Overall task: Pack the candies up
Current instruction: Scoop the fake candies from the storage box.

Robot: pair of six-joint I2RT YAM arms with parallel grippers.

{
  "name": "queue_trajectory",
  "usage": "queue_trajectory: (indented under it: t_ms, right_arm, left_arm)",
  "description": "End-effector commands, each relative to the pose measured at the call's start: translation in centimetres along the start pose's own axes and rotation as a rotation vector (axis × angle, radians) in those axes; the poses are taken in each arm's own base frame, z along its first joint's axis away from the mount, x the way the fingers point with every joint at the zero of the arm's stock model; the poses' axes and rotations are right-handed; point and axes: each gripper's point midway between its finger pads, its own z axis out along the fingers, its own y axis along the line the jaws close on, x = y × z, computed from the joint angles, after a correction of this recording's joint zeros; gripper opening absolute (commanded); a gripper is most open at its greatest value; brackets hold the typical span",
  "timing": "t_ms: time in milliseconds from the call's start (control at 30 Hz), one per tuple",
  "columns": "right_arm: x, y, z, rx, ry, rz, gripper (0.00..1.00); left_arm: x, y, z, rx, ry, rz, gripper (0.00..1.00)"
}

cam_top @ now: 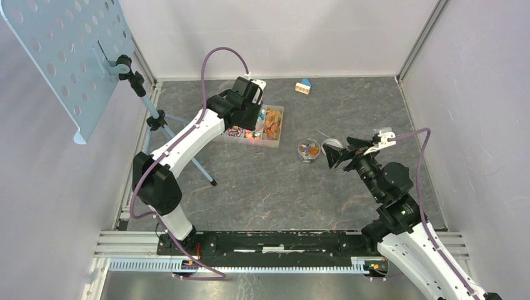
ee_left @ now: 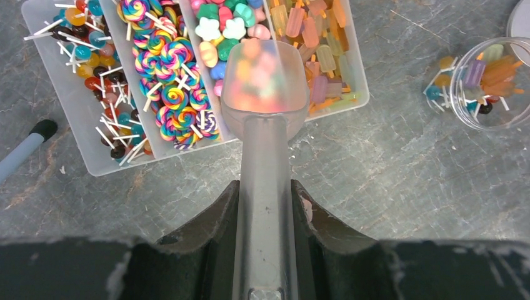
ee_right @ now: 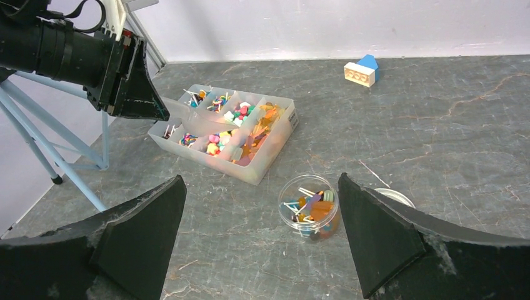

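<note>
The candies [ee_left: 169,81] fill a clear divided tray [ee_left: 94,164]: ball lollipops, rainbow swirls, flower shapes and orange ice-lolly shapes. My left gripper [ee_left: 265,190] is shut on the handle of a translucent scoop [ee_left: 265,81], whose bowl hangs over the tray with pink and orange candies showing through it. A small clear jar [ee_left: 494,81] to the right holds several candies. My right gripper [ee_right: 261,181] stands open high up to the right of that jar [ee_right: 309,209], touching nothing. From above, the left gripper [cam_top: 253,109] is over the tray [cam_top: 275,142] and the right gripper [cam_top: 337,156] is right of the jar [cam_top: 309,150].
The jar's lid [ee_right: 394,195] lies flat just right of the jar. A blue-roofed toy house [cam_top: 304,86] sits at the back. A tripod [cam_top: 156,122] carrying a perforated panel [cam_top: 69,50] stands at the left, close to the left arm. Walls enclose the table.
</note>
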Motion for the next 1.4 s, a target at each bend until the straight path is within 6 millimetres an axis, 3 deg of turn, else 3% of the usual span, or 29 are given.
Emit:
queue_trajectory:
  t_ms: [0,233,467,900,1367]
  right_arm:
    - [-2.0,0.6,0.1,-0.015,-0.053,0.004,0.98]
    - [-2.0,0.9,0.1,-0.026,-0.055,0.014,0.98]
    - [-2.0,0.9,0.2,-0.029,-0.052,0.012,0.98]
    - [-1.9,1.1,0.5,-0.038,-0.045,0.014,0.98]
    - [-1.0,1.4,0.9,-0.054,-0.025,0.028,0.98]
  left_arm:
    - [-1.9,-1.6,-2.6,0.073,-0.06,-0.04,0.02]
    - [-1.3,-3.7,-1.2,0.096,-0.024,0.013,0.02]
    - [-0.6,-4.4,1.2,0.089,0.038,0.044,0.02]
    - [0.6,-3.7,5.0,0.007,0.055,0.045,0.02]
    - [2.0,-4.2,6.2,0.001,-0.015,0.009,0.02]
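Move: The orange popsicle candies, in the tray's right-hand compartment, lie about 8 cm ahead of the left hand, some 7 cm to its right and about 13 cm below. The pastel candies are 6 cm to the left of them in the next compartment, and the clear jar stands roughly 19 cm to the hand's right and 1 cm ahead. From the right hand the popsicle candies are about 23 cm ahead, 16 cm left and 22 cm down. With the scoop still gripped by its handle, the left hand brings the bowl off the pastel side and down among the popsicle candies. It first swings about 4 cm right, dipping briefly back, then sinks some 6.5 cm in two stages, turning slightly clockwise; the fingers keep their hold. ##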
